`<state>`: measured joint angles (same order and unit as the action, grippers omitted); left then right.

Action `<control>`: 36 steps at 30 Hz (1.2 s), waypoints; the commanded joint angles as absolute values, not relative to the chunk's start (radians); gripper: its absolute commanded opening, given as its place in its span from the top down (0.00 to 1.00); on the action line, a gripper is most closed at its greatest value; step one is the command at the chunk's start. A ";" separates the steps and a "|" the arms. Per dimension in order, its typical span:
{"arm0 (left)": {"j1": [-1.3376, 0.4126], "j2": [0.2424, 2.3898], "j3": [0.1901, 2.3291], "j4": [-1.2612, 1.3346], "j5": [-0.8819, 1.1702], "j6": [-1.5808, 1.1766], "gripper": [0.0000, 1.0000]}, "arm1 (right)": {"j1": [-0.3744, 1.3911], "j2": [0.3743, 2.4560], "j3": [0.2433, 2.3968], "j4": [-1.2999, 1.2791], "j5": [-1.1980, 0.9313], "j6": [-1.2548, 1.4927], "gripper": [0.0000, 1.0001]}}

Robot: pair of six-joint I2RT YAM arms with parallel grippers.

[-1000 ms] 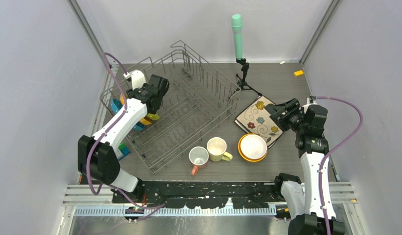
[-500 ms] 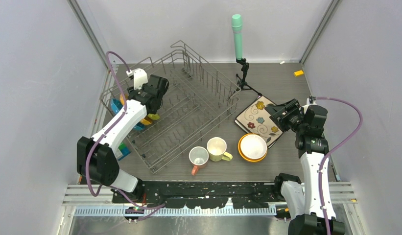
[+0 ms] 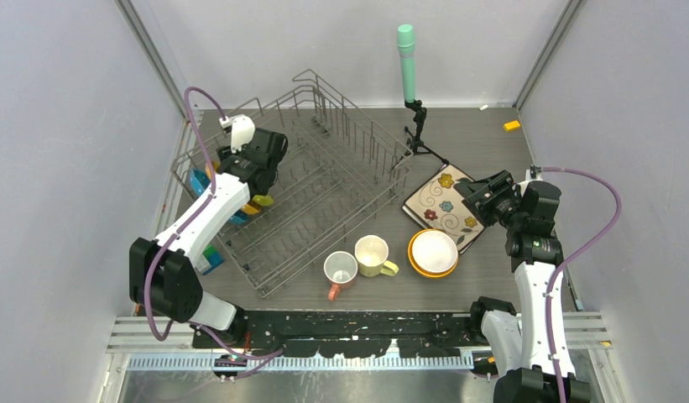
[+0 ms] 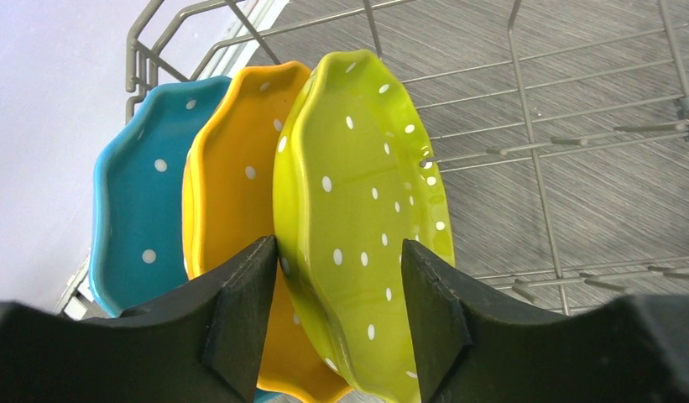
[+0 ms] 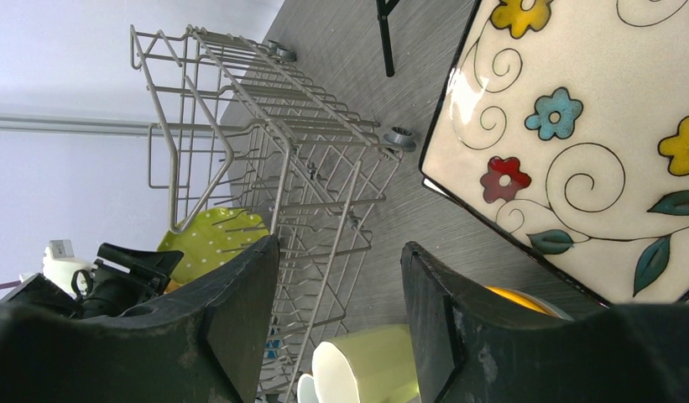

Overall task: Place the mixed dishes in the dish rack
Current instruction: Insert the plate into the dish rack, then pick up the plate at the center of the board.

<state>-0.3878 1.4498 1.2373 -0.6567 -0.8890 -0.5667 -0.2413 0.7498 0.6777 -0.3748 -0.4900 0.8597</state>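
The grey wire dish rack (image 3: 324, 180) lies on the left half of the table. Three dotted plates stand on edge at its left end: blue (image 4: 139, 193), orange (image 4: 232, 168) and yellow-green (image 4: 357, 168). My left gripper (image 4: 339, 252) is open and straddles the yellow-green plate's rim, with a gap at the right finger. A white square flowered plate (image 3: 441, 201) lies flat on the right. My right gripper (image 3: 475, 197) hovers open and empty over its right edge. In front stand a pink mug (image 3: 340, 270), a pale-yellow mug (image 3: 373, 254) and a white bowl nested in an orange bowl (image 3: 433, 252).
A green-topped cylinder on a black tripod (image 3: 406, 59) stands behind the rack's right end. A small blue-green box (image 3: 211, 259) lies outside the rack's near-left side. A small orange piece (image 3: 512, 126) sits at the far right. Grey walls close both sides.
My left gripper's jaws have spread apart and let go of the yellow-green plate, which stays standing in the rack. The left wrist shifted slightly back. The right arm has not moved.
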 commanded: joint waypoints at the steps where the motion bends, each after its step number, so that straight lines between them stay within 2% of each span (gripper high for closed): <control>1: -0.388 1.382 1.234 -0.570 -0.842 -0.530 0.37 | -0.237 0.741 0.675 -0.332 -0.477 0.869 0.39; 8: -0.388 1.317 1.211 -0.487 -0.719 -0.447 0.24 | -0.238 0.743 0.690 -0.373 -0.429 0.856 0.40; 18: -0.388 1.231 1.209 -0.420 -0.517 -0.386 0.15 | -0.237 0.735 0.688 -0.437 -0.370 0.840 0.40; 25: -0.388 1.181 1.203 -0.306 -0.190 -0.338 0.10 | -0.237 0.755 0.708 -0.521 -0.260 0.827 0.40; 30: -0.388 1.186 1.234 -0.261 0.074 -0.333 0.09 | -0.238 0.804 0.719 -0.613 -0.123 0.835 0.40; 36: -0.388 1.204 1.257 -0.207 0.393 -0.367 0.09 | -0.237 0.870 0.690 -0.647 -0.068 0.901 0.40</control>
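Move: The flowered plate lies some 50 cm to the left hand's right, 7 cm nearer the base and 14 cm lower. The green plate's middle is about 2 cm ahead, 2 cm left and 7 cm below that hand; the yellow plate is 5 cm left, level with it. From the right hand, the flowered plate is about 2 cm ahead, 1 cm right and 15 cm down; the white bowl is 10 cm back, 3 cm left. The left fingers come free of the racked green plate, opening wider still as the hand eases up, then swings right over the rack, about 15 cm across and 10 cm up, turning some 50 degrees clockwise. The right hand, half open and empty, sinks about 7 cm towards the flowered plate's right side, drifting right and tipping down some 20 degrees. ##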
